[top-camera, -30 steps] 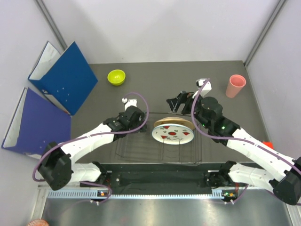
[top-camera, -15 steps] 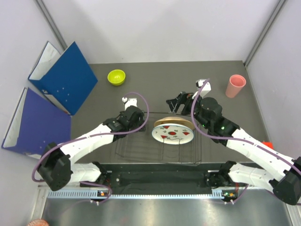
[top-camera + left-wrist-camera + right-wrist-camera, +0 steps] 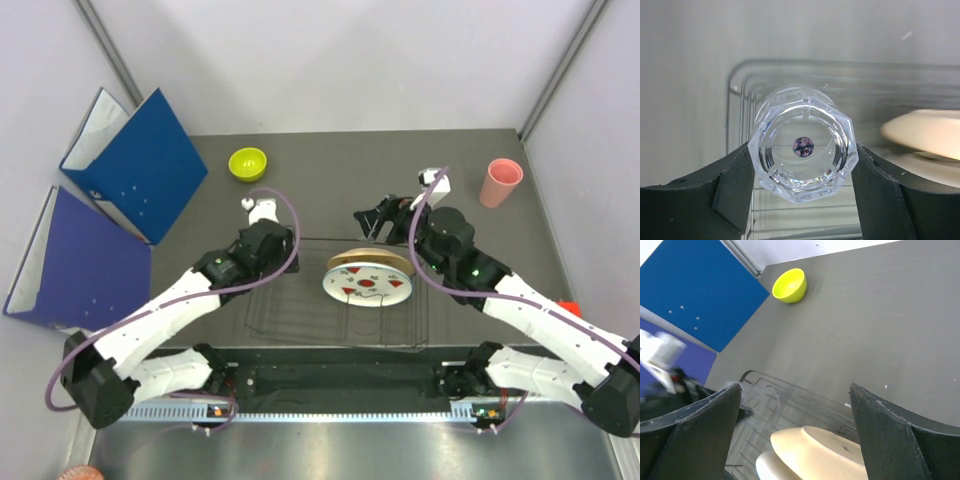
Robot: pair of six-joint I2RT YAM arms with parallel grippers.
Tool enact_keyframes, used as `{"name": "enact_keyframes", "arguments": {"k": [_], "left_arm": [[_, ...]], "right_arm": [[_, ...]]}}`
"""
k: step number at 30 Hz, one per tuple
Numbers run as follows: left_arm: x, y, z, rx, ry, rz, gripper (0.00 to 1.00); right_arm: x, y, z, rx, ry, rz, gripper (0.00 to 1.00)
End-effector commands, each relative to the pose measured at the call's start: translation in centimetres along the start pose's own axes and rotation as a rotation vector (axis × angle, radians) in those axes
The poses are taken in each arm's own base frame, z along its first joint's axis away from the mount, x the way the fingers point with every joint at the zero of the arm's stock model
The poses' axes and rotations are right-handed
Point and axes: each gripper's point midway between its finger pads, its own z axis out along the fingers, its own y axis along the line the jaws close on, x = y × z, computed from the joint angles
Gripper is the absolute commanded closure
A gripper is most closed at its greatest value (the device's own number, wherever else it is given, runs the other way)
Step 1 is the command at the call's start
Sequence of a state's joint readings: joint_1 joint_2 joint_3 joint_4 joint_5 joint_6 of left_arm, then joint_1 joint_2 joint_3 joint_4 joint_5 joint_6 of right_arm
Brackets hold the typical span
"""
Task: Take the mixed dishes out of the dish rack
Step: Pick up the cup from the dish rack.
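A clear glass tumbler (image 3: 802,142) sits between my left gripper's (image 3: 802,170) two black fingers (image 3: 735,190), base toward the camera, held above the black wire dish rack (image 3: 738,95). In the top view the gripper itself is hidden under the left wrist. Two plates stand in the rack (image 3: 340,335): a tan plate (image 3: 368,261) and a white plate with red marks (image 3: 368,286). My right gripper (image 3: 375,218) hangs open just behind the plates, with nothing in it. The lime-green bowl (image 3: 248,163) and pink cup (image 3: 500,182) stand on the table outside the rack.
Two blue ring binders (image 3: 135,165) stand at the left edge of the table. A small orange-red block (image 3: 570,306) lies at the right edge beside the right arm. Grey walls close in the table's back and sides.
The left jaws closed onto the tumbler, and the left wrist has since moved back and to the left with it. The right arm has not moved.
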State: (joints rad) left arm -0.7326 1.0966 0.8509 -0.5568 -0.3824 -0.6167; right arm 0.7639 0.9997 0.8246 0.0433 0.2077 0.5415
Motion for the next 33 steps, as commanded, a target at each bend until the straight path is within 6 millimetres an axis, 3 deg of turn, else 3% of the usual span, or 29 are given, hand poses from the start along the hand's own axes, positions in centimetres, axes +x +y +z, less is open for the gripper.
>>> {"name": "enact_keyframes", "arguments": {"k": [1, 10, 15, 22, 23, 25, 26, 29, 32, 33], "left_arm": [[-7.6, -1.9, -5.5, 0.097, -0.187, -0.035, 1.0], [-14.5, -5.4, -12.2, 0.326, -0.392, -0.077, 1.0], [-16.2, -7.1, -11.7, 0.355, -0.408, -0.08, 1.0], [-18.6, -11.8, -12.8, 0.72, -0.427, -0.254, 1.0], [-19.0, -11.0, -11.9, 0.725, -0.435, -0.287, 1.0], [-19.0, -11.4, -12.5, 0.857, -0.397, -0.359, 1.0], [-20.1, -10.5, -12.4, 0.915, -0.46, -0.392, 1.0], [-20.7, -9.7, -13.0, 1.066, -0.474, -0.495, 1.0], [-20.2, -9.8, -12.3, 1.176, -0.407, -0.579, 1.0], [-20.8, -10.3, -13.1, 1.262, -0.418, -0.597, 1.0]], "right_arm": [[-4.2, 3.0, -1.3, -0.088, -0.098, 0.006, 0.11], [-8.4, 5.8, -3.1, -0.178, -0.182, 0.023, 0.11], [-9.0, 6.6, -3.0, -0.199, -0.18, 0.017, 0.12], [-9.4, 7.8, -3.9, -0.28, -0.206, 0.054, 0.12], [-9.7, 8.0, -4.5, -0.298, -0.221, 0.056, 0.11], [-9.9, 8.1, -4.9, -0.315, -0.242, 0.067, 0.12], [-10.1, 8.1, -5.3, -0.323, -0.253, 0.071, 0.12], [-10.2, 8.4, -5.8, -0.345, -0.255, 0.077, 0.13], [-9.8, 8.9, -5.9, -0.379, -0.244, 0.078, 0.14], [-9.8, 9.0, -5.9, -0.386, -0.243, 0.078, 0.14]]}}
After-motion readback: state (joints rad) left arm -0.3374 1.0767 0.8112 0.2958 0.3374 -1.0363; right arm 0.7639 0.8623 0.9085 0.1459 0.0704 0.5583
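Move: The clear cup is already between the left fingers, upside down and on its way up, its middle about 3 cm below the hand point and 2 cm ahead. The open right gripper it is taken towards stands some 19 cm to the right, 3 cm ahead and 14 cm higher; the wooden plate is about 17 cm right, level and 7 cm lower, with the white plate about 4 cm nearer the base. From the right hand the cup lies about 18 cm left, 17 cm below and 1 cm back. Keeping its grip on the clear cup, the left hand lifts it fast out of the rack, about 18 cm almost straight up with the fingers tipping up some 20 degrees, then levels off and carries it about 7 cm forward and a little right towards the right gripper, rolling its left side down so the fingers swing from slanting down to level, pointing forward and right. The empty right hand stays open, rising about 11 cm and drawing back about 4 cm as its fingers tip up. ##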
